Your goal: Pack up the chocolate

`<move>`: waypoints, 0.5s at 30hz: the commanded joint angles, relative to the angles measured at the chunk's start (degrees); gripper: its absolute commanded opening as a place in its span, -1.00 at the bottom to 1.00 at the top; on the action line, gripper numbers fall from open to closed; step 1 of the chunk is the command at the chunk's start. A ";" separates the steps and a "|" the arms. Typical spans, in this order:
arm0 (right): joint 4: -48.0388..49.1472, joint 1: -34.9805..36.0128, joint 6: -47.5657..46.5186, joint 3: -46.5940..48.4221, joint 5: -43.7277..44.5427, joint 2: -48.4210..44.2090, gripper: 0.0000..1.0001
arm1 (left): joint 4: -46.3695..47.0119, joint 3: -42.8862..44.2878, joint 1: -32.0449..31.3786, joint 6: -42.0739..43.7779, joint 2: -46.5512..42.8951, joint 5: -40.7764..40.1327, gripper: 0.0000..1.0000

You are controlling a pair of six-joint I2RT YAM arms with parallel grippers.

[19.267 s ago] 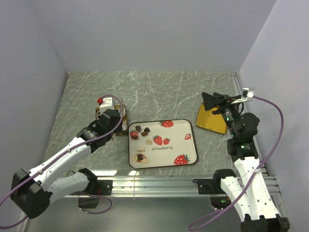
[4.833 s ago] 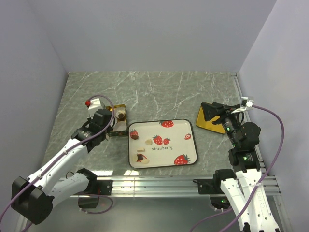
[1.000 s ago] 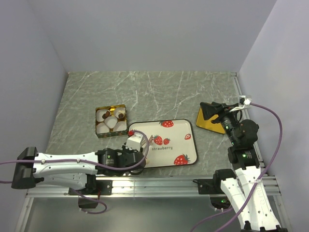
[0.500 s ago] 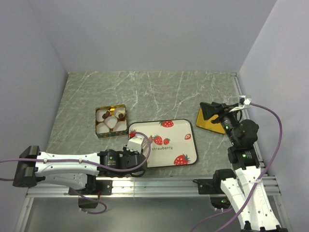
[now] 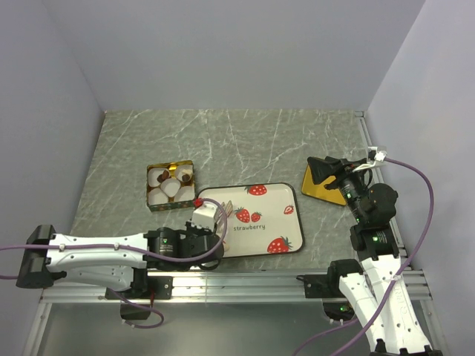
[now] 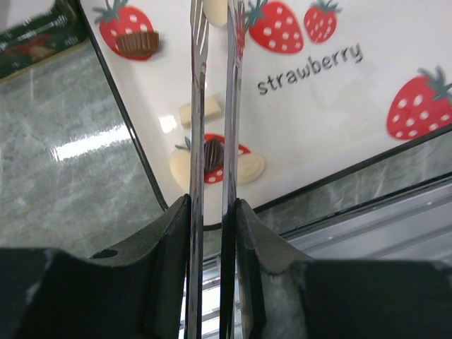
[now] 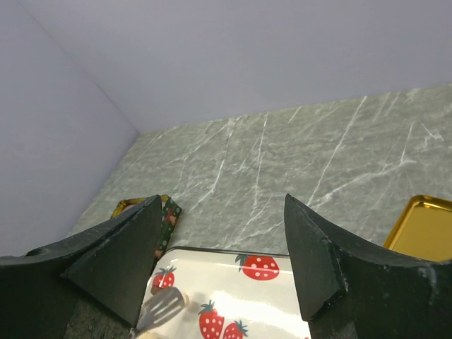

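Note:
My left gripper [image 6: 212, 205] is shut on a pair of metal tongs [image 6: 212, 85] over the left part of the strawberry tray [image 5: 274, 222]. In the left wrist view the tong blades run close together, and their tips reach a cream-white chocolate [image 6: 215, 10] at the top edge. I cannot tell whether they pinch it. Other chocolate lies on the tray: a dark cup-shaped lump [image 6: 137, 44], a white square [image 6: 200, 113], a dark lump [image 6: 213, 152] and cream ovals [image 6: 248, 168]. My right gripper [image 7: 220, 201] hangs open and empty, high above the gold lid [image 5: 326, 187].
The gold tin [image 5: 170, 185] with white paper cups stands just beyond the tray's left corner, and some cups hold dark lumps. The metal rail [image 5: 245, 278] runs along the near table edge. Walls close in on the left, back and right.
The tong blades have squeezed closer together in my left gripper. The left wrist has shifted right and toward the near table edge, over the tray. The right arm has not moved.

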 commanded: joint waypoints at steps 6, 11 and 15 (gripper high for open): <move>1.80 0.43 -0.66 0.57 -0.34 -0.11 0.53 | 7.50 1.22 7.46 7.34 -5.12 -1.35 -0.48; 1.98 0.52 -0.66 0.57 -0.51 0.16 0.53 | 12.08 -1.16 16.43 11.48 -8.19 0.85 -0.49; 2.24 0.43 -0.57 0.48 -0.51 0.24 0.53 | 11.65 -2.56 23.28 11.31 -12.58 -0.02 -0.48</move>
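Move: My left hand holds the metal tongs, a cream chocolate already pinched in their tips just over the tray. The box of paper cups is about 22 cm ahead and 15 cm left, some 9 cm lower. The brown chocolate lies 13 cm ahead and 2 cm left, the pale bar 6 cm ahead and 1 cm right, both 11 cm below. From my right hand the box is about 7 cm ahead, 44 cm left and 30 cm down. With my left hand I lift the cream chocolate away from the tray and swing it towards the paper-cup box: up and forward first, then increasingly leftward, about 7.5 cm forward, 4 cm left and 4 cm up. My wrist turns some 15 degrees counter-clockwise and raises the tips a little, while my fingers keep squeezing the tongs. ##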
